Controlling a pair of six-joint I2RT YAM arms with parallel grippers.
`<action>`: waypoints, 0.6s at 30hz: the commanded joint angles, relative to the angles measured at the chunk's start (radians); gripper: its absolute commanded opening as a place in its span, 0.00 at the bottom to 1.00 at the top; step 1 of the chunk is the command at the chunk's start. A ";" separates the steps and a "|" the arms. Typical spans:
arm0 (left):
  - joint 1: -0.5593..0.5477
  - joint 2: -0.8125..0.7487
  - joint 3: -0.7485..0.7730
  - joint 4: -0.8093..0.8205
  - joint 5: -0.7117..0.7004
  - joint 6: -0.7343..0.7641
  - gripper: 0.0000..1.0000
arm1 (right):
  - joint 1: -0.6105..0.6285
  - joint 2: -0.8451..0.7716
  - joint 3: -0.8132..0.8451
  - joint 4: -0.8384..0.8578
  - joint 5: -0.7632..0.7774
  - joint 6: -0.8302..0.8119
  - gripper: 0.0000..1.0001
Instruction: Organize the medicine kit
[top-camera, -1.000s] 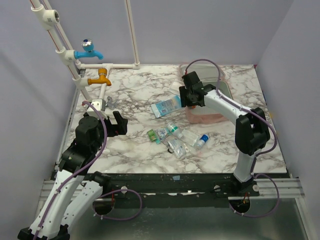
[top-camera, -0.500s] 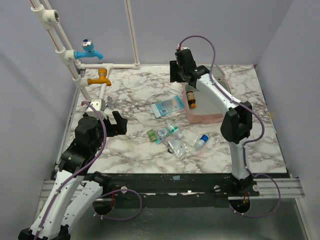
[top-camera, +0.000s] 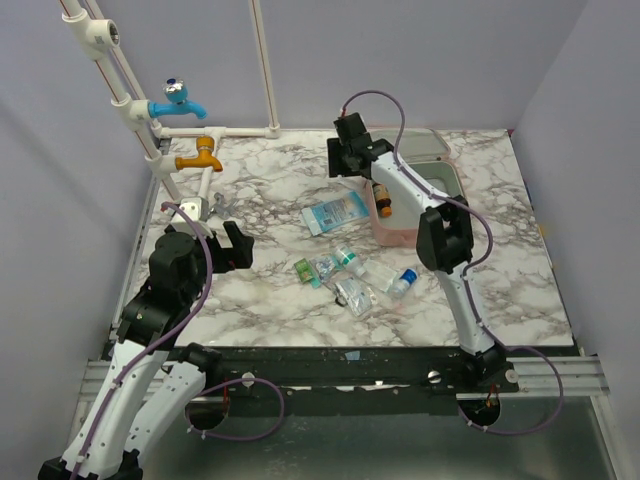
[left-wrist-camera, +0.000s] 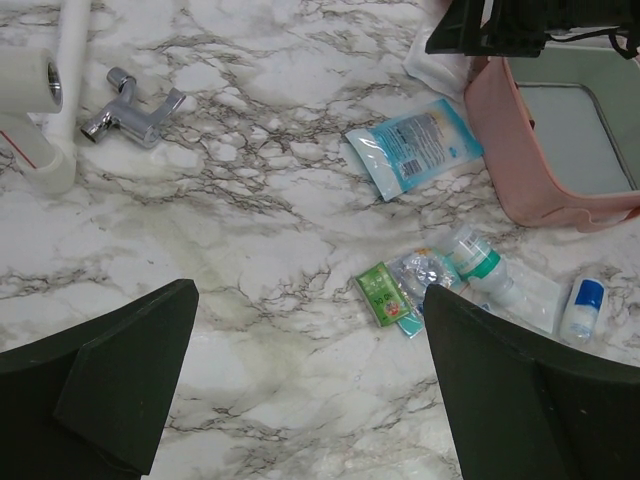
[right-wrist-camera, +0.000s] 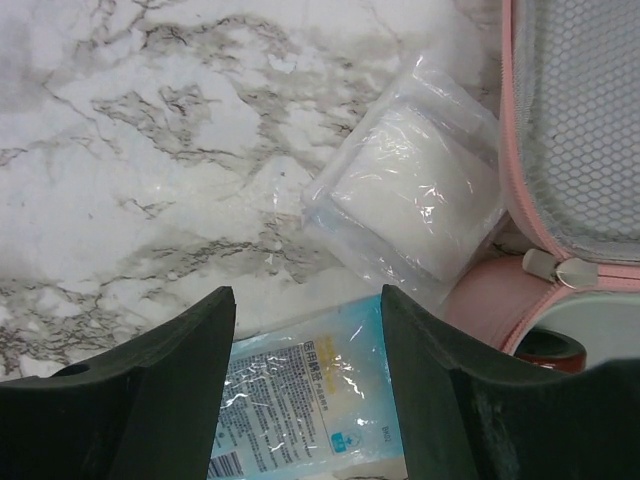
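The medicine kit (top-camera: 404, 238) lies open at the back right, a pale pink zip case with a grey inside (left-wrist-camera: 528, 165) and a mesh lid (right-wrist-camera: 590, 120). A brown bottle (top-camera: 383, 203) lies inside near its left wall. My right gripper (top-camera: 348, 160) hangs open just left of the kit with nothing between its fingers. Below my right gripper (right-wrist-camera: 305, 300) lie a white gauze packet (right-wrist-camera: 415, 190) and a blue packet (right-wrist-camera: 310, 400). My left gripper (top-camera: 235, 245) stands wide open and empty over bare marble, and from the wrist the left gripper (left-wrist-camera: 310, 295) shows the table and things lying on it below.
Mid-table lie a green sachet (top-camera: 304, 271), a green-capped bottle (top-camera: 347, 257), a blue-capped bottle (top-camera: 403, 281) and clear packets (top-camera: 355, 293). A white pipe frame carries a blue tap (top-camera: 180, 100) and an orange tap (top-camera: 200, 158). A chrome tap (left-wrist-camera: 130, 110) lies at the left. Walls enclose three sides.
My right gripper moved away from the kit, swung back and left, and opened wider. The brown bottle now shows lying in the kit. The left arm stayed still.
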 joint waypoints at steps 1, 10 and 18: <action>0.007 0.007 0.012 0.000 0.022 -0.008 0.99 | 0.007 0.066 0.038 0.019 -0.018 -0.007 0.64; 0.016 0.009 0.013 -0.002 0.022 -0.006 0.98 | 0.007 0.137 0.069 0.080 0.035 -0.071 0.63; 0.021 0.015 0.013 -0.002 0.023 -0.005 0.99 | 0.009 0.129 0.025 0.170 0.059 -0.117 0.63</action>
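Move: The white packet lies about 5 cm ahead of the right hand, 3 cm to its right and some 9 cm below. The blue packet is about 4 cm back and 1 cm left of that hand, flat on the table. In the open pink kit to the right, the orange-capped bottle lies about 10 cm right and 2 cm back. From the left hand the white packet is roughly 36 cm ahead, 23 cm right and 24 cm below. Heading for the white packet with its fingers staying part open, the right hand first sinks about 5 cm, then eases forward about 2 cm in all while lifting slightly at the end. The fingers keep their slanting forward-and-down pose, and no touch on the packet can be made out. ##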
